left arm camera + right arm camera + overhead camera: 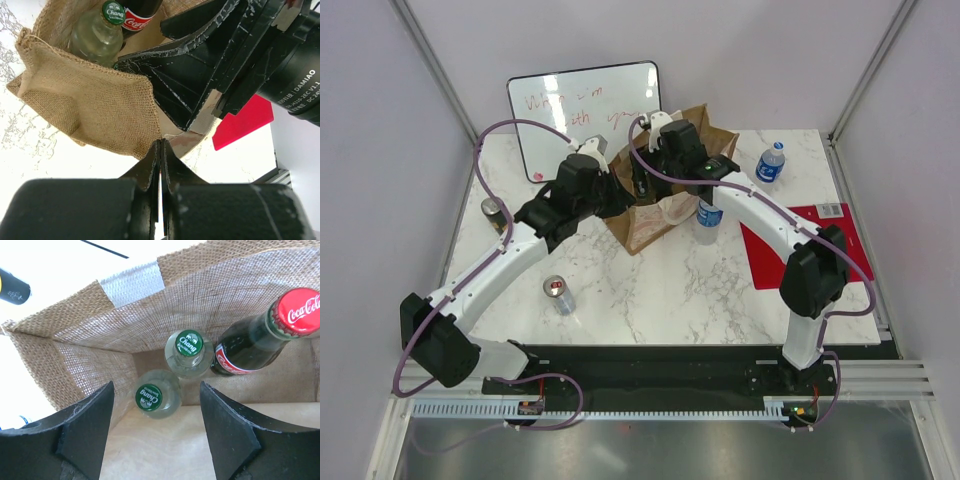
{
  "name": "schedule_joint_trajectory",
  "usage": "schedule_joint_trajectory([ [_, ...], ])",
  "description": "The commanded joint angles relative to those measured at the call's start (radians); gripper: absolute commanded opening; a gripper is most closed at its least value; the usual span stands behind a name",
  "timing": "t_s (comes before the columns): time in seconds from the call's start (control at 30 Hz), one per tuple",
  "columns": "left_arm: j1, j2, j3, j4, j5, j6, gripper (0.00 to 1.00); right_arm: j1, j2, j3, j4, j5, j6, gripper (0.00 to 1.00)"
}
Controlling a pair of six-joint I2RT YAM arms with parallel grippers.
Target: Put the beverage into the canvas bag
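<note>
The canvas bag (650, 228) stands open at mid-table, tan burlap (90, 105) with a white handle patch (132, 285). Inside it stand two clear beverage bottles with green Chang caps (148, 397) (190, 343) and a Coca-Cola bottle (299, 311). My right gripper (156, 387) hangs open over the bag's mouth, its fingers (85, 425) apart from the nearer Chang bottle, which sits below and between them. My left gripper (161, 145) is shut, pinching the bag's near rim. The left wrist view also shows one Chang cap (114, 12) and the right gripper's black fingers (200, 75).
A whiteboard (585, 110) with red writing leans at the back. Water bottles stand right of the bag (708, 218) and at the far right (770, 163). A silver can (558, 295) and a dark can (495, 213) sit on the left. A red sheet (800, 250) lies at the right.
</note>
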Motion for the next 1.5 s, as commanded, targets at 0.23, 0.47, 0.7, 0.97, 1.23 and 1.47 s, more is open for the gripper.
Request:
schedule_joint_trajectory([
  [0.23,0.003,-0.042,0.044,0.023,-0.006,-0.003,0.06,0.005,-0.116,0.116,-0.029,0.063,0.022,0.75],
  [0.47,0.003,-0.079,0.047,0.001,-0.009,0.005,0.5,0.005,-0.242,0.116,-0.115,0.161,0.03,0.77],
  [0.7,0.003,-0.148,0.049,-0.062,-0.011,0.069,0.69,0.002,-0.433,-0.099,-0.213,0.247,0.012,0.78],
  [0.97,0.003,-0.293,-0.019,-0.152,-0.006,0.198,0.95,-0.075,-0.501,-0.295,-0.255,0.234,-0.004,0.76],
  [1.23,0.003,-0.444,-0.127,-0.217,0.028,0.37,0.96,-0.143,-0.47,-0.432,-0.128,0.151,-0.073,0.8],
  [1.47,0.003,-0.522,-0.303,-0.131,0.002,0.431,0.96,-0.195,-0.405,-0.55,0.087,0.083,-0.114,0.81],
])
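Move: The blue-capped water bottle, outside the bag's near wall, stands about 4 cm back, 16 cm right and 14 cm below the right hand, which hovers empty over a Chang bottle some 13 cm straight beneath, the Coke bottle roughly 6 cm ahead and 6 cm right at that same depth. For the left hand, shut on the bag's rim, the silver can lies about 13 cm back, 14 cm left, 20 cm below. The blue-capped bottle draws the right hand: with fingers staying open it climbs some 14 cm out of the bag, swings right and back over the near wall, then sinks about 18 cm to bring the cap between its fingers, yawing clockwise. The bag's rim is let go as the left fingers open wide; that hand rises, draws back and left towards the silver can, then begins to drop. ##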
